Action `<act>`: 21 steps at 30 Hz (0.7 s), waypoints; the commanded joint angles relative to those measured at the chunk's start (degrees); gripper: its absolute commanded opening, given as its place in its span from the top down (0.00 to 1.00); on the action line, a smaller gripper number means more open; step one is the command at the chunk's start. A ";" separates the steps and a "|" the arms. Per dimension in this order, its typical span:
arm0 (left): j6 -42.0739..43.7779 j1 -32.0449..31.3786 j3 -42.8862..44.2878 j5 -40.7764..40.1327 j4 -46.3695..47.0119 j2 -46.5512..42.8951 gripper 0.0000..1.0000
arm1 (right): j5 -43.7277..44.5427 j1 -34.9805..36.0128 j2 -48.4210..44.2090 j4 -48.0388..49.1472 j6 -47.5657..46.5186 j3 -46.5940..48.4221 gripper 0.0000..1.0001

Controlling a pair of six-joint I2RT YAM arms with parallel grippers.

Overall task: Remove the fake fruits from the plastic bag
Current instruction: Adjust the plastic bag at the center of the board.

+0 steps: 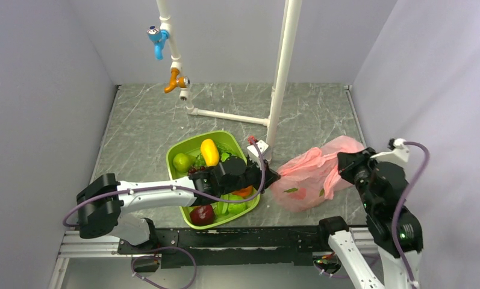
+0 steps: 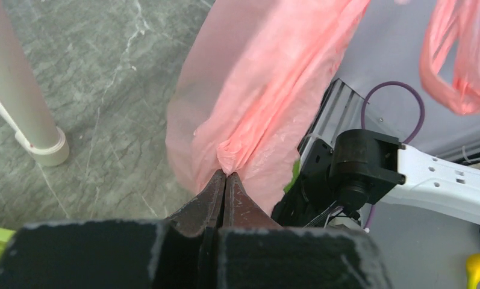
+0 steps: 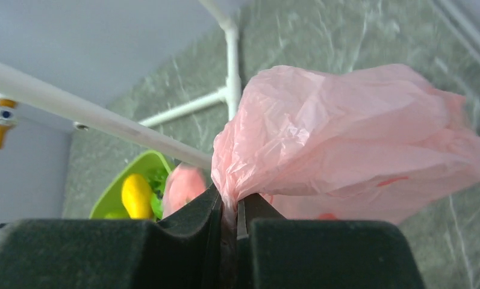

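The pink plastic bag is held up above the marble table, right of the green tray. My left gripper is shut on a fold at the bag's left edge; in the left wrist view its tips pinch the film of the bag. My right gripper is shut on the bag's right side, and the right wrist view shows pink film squeezed between its jaws. A loop handle hangs free. The fake fruits are in the green tray; only small dark prints show on the bag.
The green tray holds a yellow mango, a green fruit, a dark maroon apple and an orange under my left arm. A white pipe upright stands just behind the bag. Grey walls close in both sides.
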 commanded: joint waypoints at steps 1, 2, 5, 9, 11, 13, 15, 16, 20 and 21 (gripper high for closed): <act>2.45 0.13 0.68 2.09 -0.62 -3.69 0.94 | 2.37 0.11 -1.13 3.62 -7.99 4.53 0.92; 3.27 0.15 1.35 2.02 -1.65 -3.97 0.84 | 0.15 0.14 -1.04 4.55 -8.84 4.28 0.94; 4.72 0.14 4.33 1.39 -5.35 -4.61 0.62 | -5.07 0.66 -0.90 6.90 -9.43 1.82 0.94; 5.84 0.15 9.44 0.67 -12.27 -4.58 0.40 | -11.22 0.77 0.18 8.36 -10.60 -0.90 0.94; 6.83 0.15 12.57 0.11 -15.82 -3.94 0.34 | -12.25 0.77 0.58 8.01 -10.30 -1.74 0.94; 7.18 0.11 15.84 -2.96 -21.05 -3.27 0.30 | -12.21 0.66 0.75 6.84 -9.93 -2.07 0.94; 6.97 0.15 17.99 -7.03 -23.63 -2.95 0.22 | -11.94 0.74 0.49 5.55 -10.12 -2.21 0.94; 7.08 0.12 18.69 -8.91 -24.27 -2.80 0.12 | -11.76 0.75 0.26 4.90 -10.10 -2.36 0.93; 5.76 0.06 22.03 -15.84 -27.76 -1.30 0.06 | -12.52 0.73 -0.79 3.55 -9.14 -3.01 0.92; 5.84 0.05 22.83 -16.21 -28.40 -0.60 0.06 | -12.57 0.79 -0.89 3.48 -8.99 -3.20 0.92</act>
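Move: The left fingers pinch the near-left tip of the plastic bag; the bag's middle lies about 11 cm right of them, 3 cm ahead and 7 cm below. The pipe foot is some 14 cm ahead and 2 cm left, the green basket 7 cm ahead and 21 cm left, both about 14 cm below. From the right hand, which grips the bag's raised end, its middle is roughly 8 cm left, level fore and aft, and 15 cm lower. The left hand opens from shut to nearly wide, lets go of the bag's tip and rises about 8 cm, easing back a touch at first, then drifting some 3 cm forward and a little left, up and away from the bag. The right hand keeps its grip on the bag's raised end, lifts it another 3 to 4 cm and then lowers it slightly below where it began, carrying it about 3 cm left towards the basket side while turning some 15 degrees counter-clockwise. ##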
